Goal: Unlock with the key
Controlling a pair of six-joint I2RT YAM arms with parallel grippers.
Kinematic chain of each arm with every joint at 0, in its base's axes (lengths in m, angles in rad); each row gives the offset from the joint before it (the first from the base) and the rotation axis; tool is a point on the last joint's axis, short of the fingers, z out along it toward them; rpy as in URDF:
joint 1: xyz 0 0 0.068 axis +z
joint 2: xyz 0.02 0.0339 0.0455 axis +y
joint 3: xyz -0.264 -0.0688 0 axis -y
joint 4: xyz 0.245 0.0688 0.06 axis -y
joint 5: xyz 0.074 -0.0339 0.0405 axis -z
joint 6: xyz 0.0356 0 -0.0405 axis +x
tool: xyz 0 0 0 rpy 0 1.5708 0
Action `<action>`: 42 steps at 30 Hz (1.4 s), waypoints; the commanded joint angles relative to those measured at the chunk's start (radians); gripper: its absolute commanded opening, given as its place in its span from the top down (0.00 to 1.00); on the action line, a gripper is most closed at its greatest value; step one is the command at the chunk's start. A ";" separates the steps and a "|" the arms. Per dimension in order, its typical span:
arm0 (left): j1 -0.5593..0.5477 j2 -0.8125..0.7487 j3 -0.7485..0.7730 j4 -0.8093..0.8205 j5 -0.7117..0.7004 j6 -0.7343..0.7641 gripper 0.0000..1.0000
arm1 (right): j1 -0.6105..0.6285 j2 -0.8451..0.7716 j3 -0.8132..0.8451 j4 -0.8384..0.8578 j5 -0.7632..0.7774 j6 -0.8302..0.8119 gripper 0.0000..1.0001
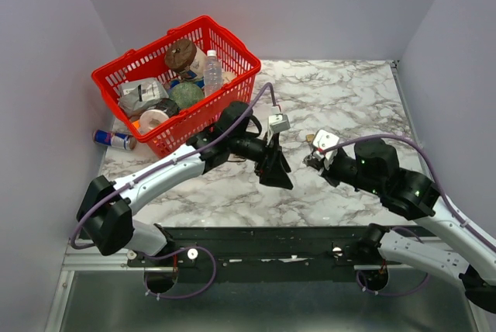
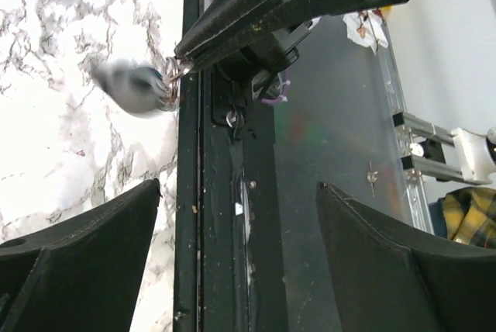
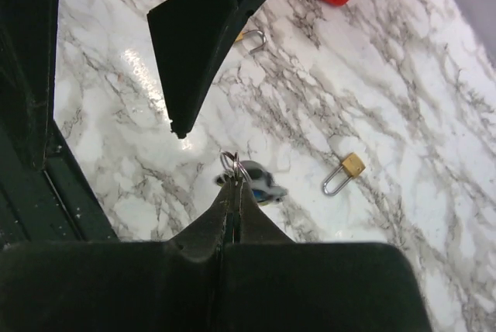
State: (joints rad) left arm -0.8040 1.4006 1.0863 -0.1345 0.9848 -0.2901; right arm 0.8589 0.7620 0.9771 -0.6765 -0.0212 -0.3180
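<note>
My right gripper (image 3: 235, 186) is shut on the key (image 3: 263, 183), whose small metal ring (image 3: 232, 164) sticks out free of the tips with a grey fob dangling from it, blurred by swinging, above the marble table (image 3: 387, 76). In the left wrist view the same ring and blurred fob (image 2: 133, 88) hang from the key at the right fingertips (image 2: 186, 51). My left gripper (image 2: 236, 185) stands wide open just left of the right one (image 1: 312, 160), with nothing between its fingers (image 3: 194, 53). A brass padlock (image 3: 345, 171) with a silver shackle lies flat on the table beyond the key.
A red basket (image 1: 194, 119) full of groceries stands at the back left, with a can (image 1: 115, 140) beside it on the table. A second shackle (image 3: 253, 39) shows partly behind the left finger. The black base rail (image 2: 232, 254) runs along the near edge.
</note>
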 commanded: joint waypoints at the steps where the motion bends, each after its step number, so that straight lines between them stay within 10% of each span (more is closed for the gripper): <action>1: 0.008 -0.018 -0.037 0.207 0.049 -0.162 0.11 | -0.001 -0.030 -0.049 0.118 -0.025 -0.093 0.99; 19: 0.057 0.057 -0.028 0.548 -0.045 -0.472 0.12 | -0.001 -0.047 -0.074 0.172 -0.100 -0.153 0.99; 30: 0.051 0.112 -0.046 0.653 0.023 -0.586 0.41 | 0.000 -0.050 -0.090 0.186 -0.094 -0.173 0.99; 42: 0.025 0.098 -0.103 0.625 0.052 -0.575 0.44 | 0.000 -0.078 -0.104 0.184 -0.062 -0.179 0.99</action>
State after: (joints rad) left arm -0.7696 1.5059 1.0004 0.4824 1.0039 -0.8700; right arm 0.8581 0.6971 0.8864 -0.5175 -0.1013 -0.4824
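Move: The key dangles from the shut right fingers, about 4 cm ahead of the open left hand, some 7 cm to its right and 1 cm above; from the right hand it hangs about 1 cm ahead, 1 cm left and 2 cm below. From the left hand, on the table some 17 cm below, one padlock lies roughly 15 cm ahead and 10 cm right, the other about 11 cm ahead and 14 cm left. Left hand climbs about 3 cm, swings forward then slightly back, edging rightward towards the held key, fingers partly closing. ##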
